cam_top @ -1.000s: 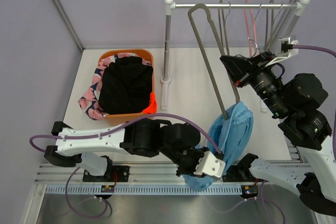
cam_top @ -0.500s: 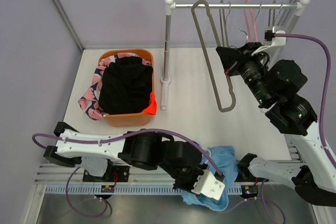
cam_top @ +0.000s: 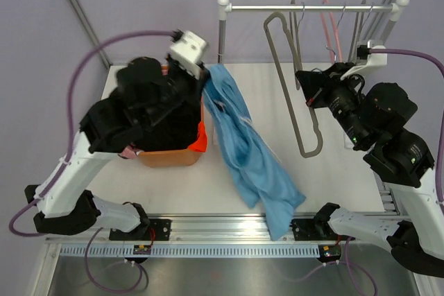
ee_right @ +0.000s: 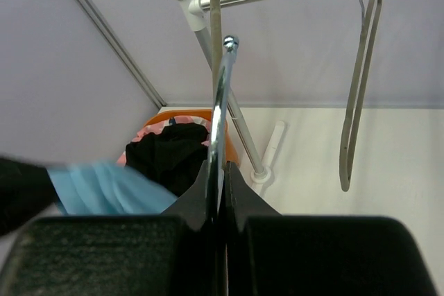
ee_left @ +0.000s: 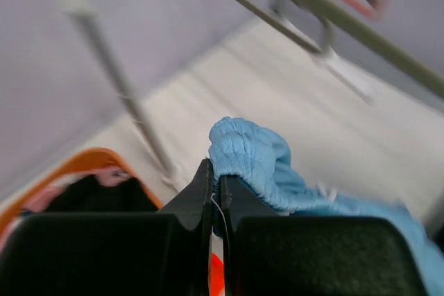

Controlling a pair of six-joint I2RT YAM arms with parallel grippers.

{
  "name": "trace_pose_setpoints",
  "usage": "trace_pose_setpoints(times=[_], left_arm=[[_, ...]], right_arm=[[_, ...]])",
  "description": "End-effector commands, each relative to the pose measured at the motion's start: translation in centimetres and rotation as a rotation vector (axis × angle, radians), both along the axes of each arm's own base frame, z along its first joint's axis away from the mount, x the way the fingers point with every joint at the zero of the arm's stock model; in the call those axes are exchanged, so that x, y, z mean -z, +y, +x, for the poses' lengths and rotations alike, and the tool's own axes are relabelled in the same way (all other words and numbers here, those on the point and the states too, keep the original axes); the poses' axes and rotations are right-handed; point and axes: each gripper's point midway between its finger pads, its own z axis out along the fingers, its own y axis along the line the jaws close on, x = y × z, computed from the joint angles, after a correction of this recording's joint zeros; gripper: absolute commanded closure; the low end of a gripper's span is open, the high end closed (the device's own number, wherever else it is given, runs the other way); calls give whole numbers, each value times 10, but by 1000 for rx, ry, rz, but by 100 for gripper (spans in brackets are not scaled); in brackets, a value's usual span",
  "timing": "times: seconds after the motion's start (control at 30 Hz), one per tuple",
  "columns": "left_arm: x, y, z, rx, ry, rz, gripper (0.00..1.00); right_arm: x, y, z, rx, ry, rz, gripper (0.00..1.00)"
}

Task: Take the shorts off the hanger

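My left gripper [cam_top: 201,68] is shut on the waistband of the light blue shorts [cam_top: 246,150], beside the orange basket [cam_top: 166,157]. In the left wrist view the blue fabric [ee_left: 258,161] bunches over my closed fingertips [ee_left: 216,175]. The shorts trail from the basket's right rim across the table to the front edge. Black shorts [cam_top: 166,112], pink patterned shorts [cam_top: 123,149] and a bright orange bit of shorts [cam_top: 200,138] lie in the basket. My right gripper [cam_top: 310,95] is shut on the metal hook [ee_right: 221,102] of the bare grey hanger [cam_top: 295,95], held below the rail.
The white clothes rack has its rail [cam_top: 312,7] at the back and a post [cam_top: 221,53] just right of the basket. A pink hanger [cam_top: 328,29] and grey hangers [ee_right: 357,95] hang from the rail. Purple walls enclose the table.
My left arm has swung from the front edge up to the back left, dragging the blue shorts off the hanger and over to the basket. The hanger in my right gripper now hangs bare.
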Motion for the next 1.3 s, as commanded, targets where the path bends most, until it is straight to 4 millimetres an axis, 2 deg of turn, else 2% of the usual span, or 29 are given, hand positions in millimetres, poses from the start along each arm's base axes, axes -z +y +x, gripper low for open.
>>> trace_pose_setpoints(times=[0.0,0.03,0.07,0.1,0.13,0.17,0.23,0.33,0.37,0.4,0.47,0.53,0.57,0.7,0.8,0.83,0.87,0.93,0.97,1.03,1.07,1.13,1.17,1.2,1.23,1.27], left_arm=[[-148,93,35,-372,-309,-363,100],[-163,102,37,-405,-369,-361,100],[-194,121,28,-426,-428,-429,100],[-211,131,26,-447,-469,-464,100],[-218,134,29,-469,-498,-452,100],[-231,145,23,-488,-528,-477,100],[-233,151,25,-521,-550,-463,100],[-214,153,39,-572,-538,-423,100],[-212,159,37,-578,-540,-433,100],[-198,158,49,-600,-528,-397,100],[-189,168,60,-642,-512,-389,100],[-177,168,72,-641,-472,-381,100],[-174,177,77,-668,-466,-375,100],[-154,178,90,-674,-411,-383,100],[-121,173,108,-696,-346,-341,100],[-108,173,116,-715,-322,-331,100],[-76,174,132,-747,-273,-284,100],[-42,172,149,-757,-182,-323,100],[-2,183,166,-800,-112,-303,100],[43,179,181,-790,20,-376,100],[94,187,195,-837,110,-349,100],[145,187,204,-874,238,-392,100],[181,192,215,-909,306,-387,100],[228,189,213,-932,415,-390,100],[255,189,215,-948,477,-389,100],[301,198,219,-1003,581,-360,100]], right_arm=[[-13,-17,-6,49,-19,13,100],[-12,-18,-7,51,-17,7,100],[-11,-20,-8,54,-15,3,100],[-10,-22,-9,60,-14,2,100],[-8,-22,-8,65,-10,-4,100],[-8,-25,-10,67,-14,-3,100],[-3,-26,-9,76,-7,-15,100],[1,-28,-8,89,-5,-23,100],[2,-27,-7,89,-3,-28,100],[3,-26,-7,86,1,-30,100],[5,-24,-6,81,7,-34,100],[5,-24,-6,78,7,-33,100],[5,-24,-7,78,6,-32,100],[5,-28,-8,89,4,-34,100],[7,-29,-8,93,7,-35,100],[7,-29,-8,90,8,-35,100],[8,-26,-8,81,12,-33,100],[11,-26,-8,79,19,-37,100],[12,-26,-9,79,22,-37,100],[14,-26,-9,82,27,-40,100],[14,-28,-10,85,25,-34,100],[15,-30,-11,85,25,-32,100],[14,-30,-12,86,24,-31,100],[15,-30,-12,85,26,-31,100],[15,-31,-13,86,27,-30,100],[15,-31,-13,85,29,-33,100]])
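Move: The left hand holds the blue shorts high by the waistband, and the middle of the orange bin lies about 22 cm ahead of it, some 22 cm to its left and nearly 40 cm lower. The orange shorts at the bin's right rim are about 14 cm ahead and 7 cm left; the rack's left post stands roughly 30 cm ahead and 3 cm right. From the right hand, holding the bare hanger, the bin is about 20 cm ahead, 54 cm left and far below. The left hand, keeping its pinch on the blue shorts' waistband, first swings up about 20 cm and left, clear of the table, then carries the shorts forward and plunges some 45 cm down into the space over the orange bin, still speeding downward at the end. On the way the wrist turns counter-clockwise by roughly 55 degrees, tipping up and then down so the shut fingers end up pointing forward and somewhat down, while the right hand keeps its grip on the bare hanger and drifts a little right and down. ##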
